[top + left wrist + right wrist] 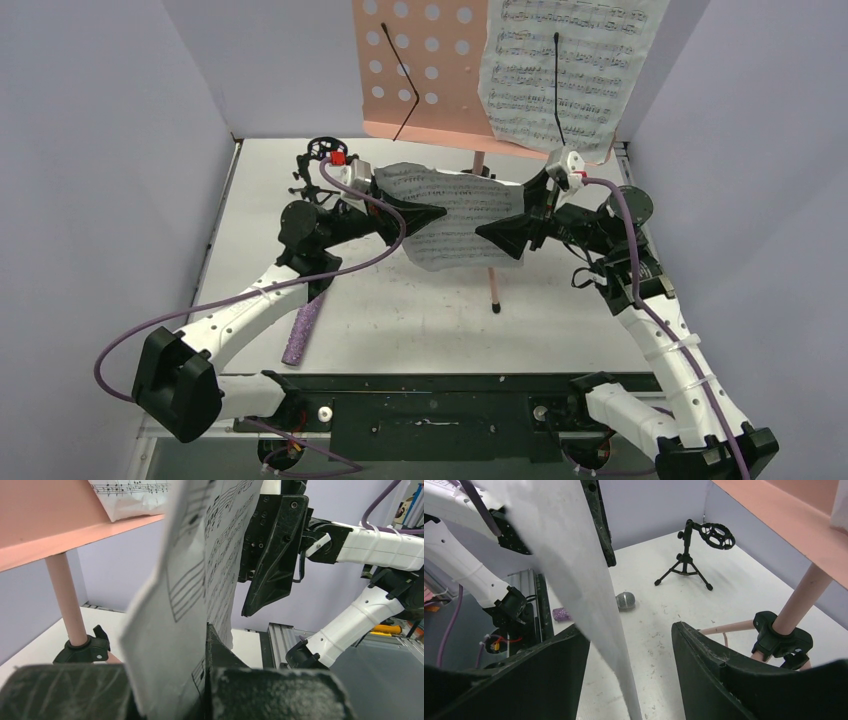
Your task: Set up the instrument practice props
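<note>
The pink music stand (pixel 420 70) rises at the back of the table, with one white sheet-music page (pixel 560 70) resting on its right half. A second page (pixel 460 215) hangs upright in mid-air in front of the stand's pole. My left gripper (pixel 440 213) is shut on that page's left edge (pixel 195 580). My right gripper (pixel 630 630) is open, its jaws standing either side of the page's (pixel 574 565) right edge without pinching it. The purple glitter microphone (pixel 303 330) lies on the table under my left arm. At the back left is the black mic stand (pixel 318 160), upright.
The pink pole (pixel 804 595) and its black tripod hub (pixel 781 640) are behind the gap between my grippers. One pink leg reaches forward to a foot (pixel 496 308). Purple walls close the left, back and right sides.
</note>
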### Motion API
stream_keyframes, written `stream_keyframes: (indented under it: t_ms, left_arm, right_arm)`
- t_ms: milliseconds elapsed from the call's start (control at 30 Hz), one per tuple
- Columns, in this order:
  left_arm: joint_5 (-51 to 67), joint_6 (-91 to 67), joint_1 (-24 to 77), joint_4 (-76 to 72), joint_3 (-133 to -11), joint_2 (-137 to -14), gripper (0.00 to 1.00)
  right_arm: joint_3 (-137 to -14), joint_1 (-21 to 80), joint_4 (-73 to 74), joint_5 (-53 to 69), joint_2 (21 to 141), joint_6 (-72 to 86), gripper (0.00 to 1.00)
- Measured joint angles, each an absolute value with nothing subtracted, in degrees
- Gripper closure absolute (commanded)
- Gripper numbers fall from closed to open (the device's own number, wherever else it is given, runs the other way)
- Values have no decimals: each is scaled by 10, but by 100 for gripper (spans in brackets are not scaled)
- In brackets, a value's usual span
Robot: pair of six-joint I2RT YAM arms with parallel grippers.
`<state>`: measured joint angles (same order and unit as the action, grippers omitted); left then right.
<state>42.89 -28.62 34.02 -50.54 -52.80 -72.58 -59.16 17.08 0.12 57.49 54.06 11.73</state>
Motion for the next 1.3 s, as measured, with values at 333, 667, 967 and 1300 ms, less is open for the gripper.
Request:
stream_keyframes:
  t_ms: [333,667,967,1300]
  left_arm:
    - [440,-296,340,-487,-528,-723,100]
    - [430,-293,340,-477,-528,-709,54]
    - [408,-252,340,-416,-528,-699,9]
    - [336,-165,339,-291,-528,-643,4]
  right_arm:
    - [-599,193,-8,589,551,119,82]
    - [-601,200,-13,593,551,119,95]
    - [-626,200,-12,580,552,108,95]
    - [-689,200,9,549,571,81,95]
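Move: The music sheet stands between my open right fingers by its right edge, its middle some 7 cm to their left and level with them. The stand's empty left ledge lies about 13 cm ahead and 10 cm left of my right hand, a little above, and the sheet already on the stand about 17 cm ahead, 11 cm right and 14 cm up. My left hand still pinches the loose sheet about 1 cm from its middle, which is to its right. I hand the sheet over. My right hand eases about 1 cm left and 1 cm back and shuts on the right part of the sheet; only then do my left fingers open wide and let go, drawing off down, left and a little forward by some 3 cm. As they open, my right hand lifts the sheet about 5 cm, its fingers tipping up slightly. ##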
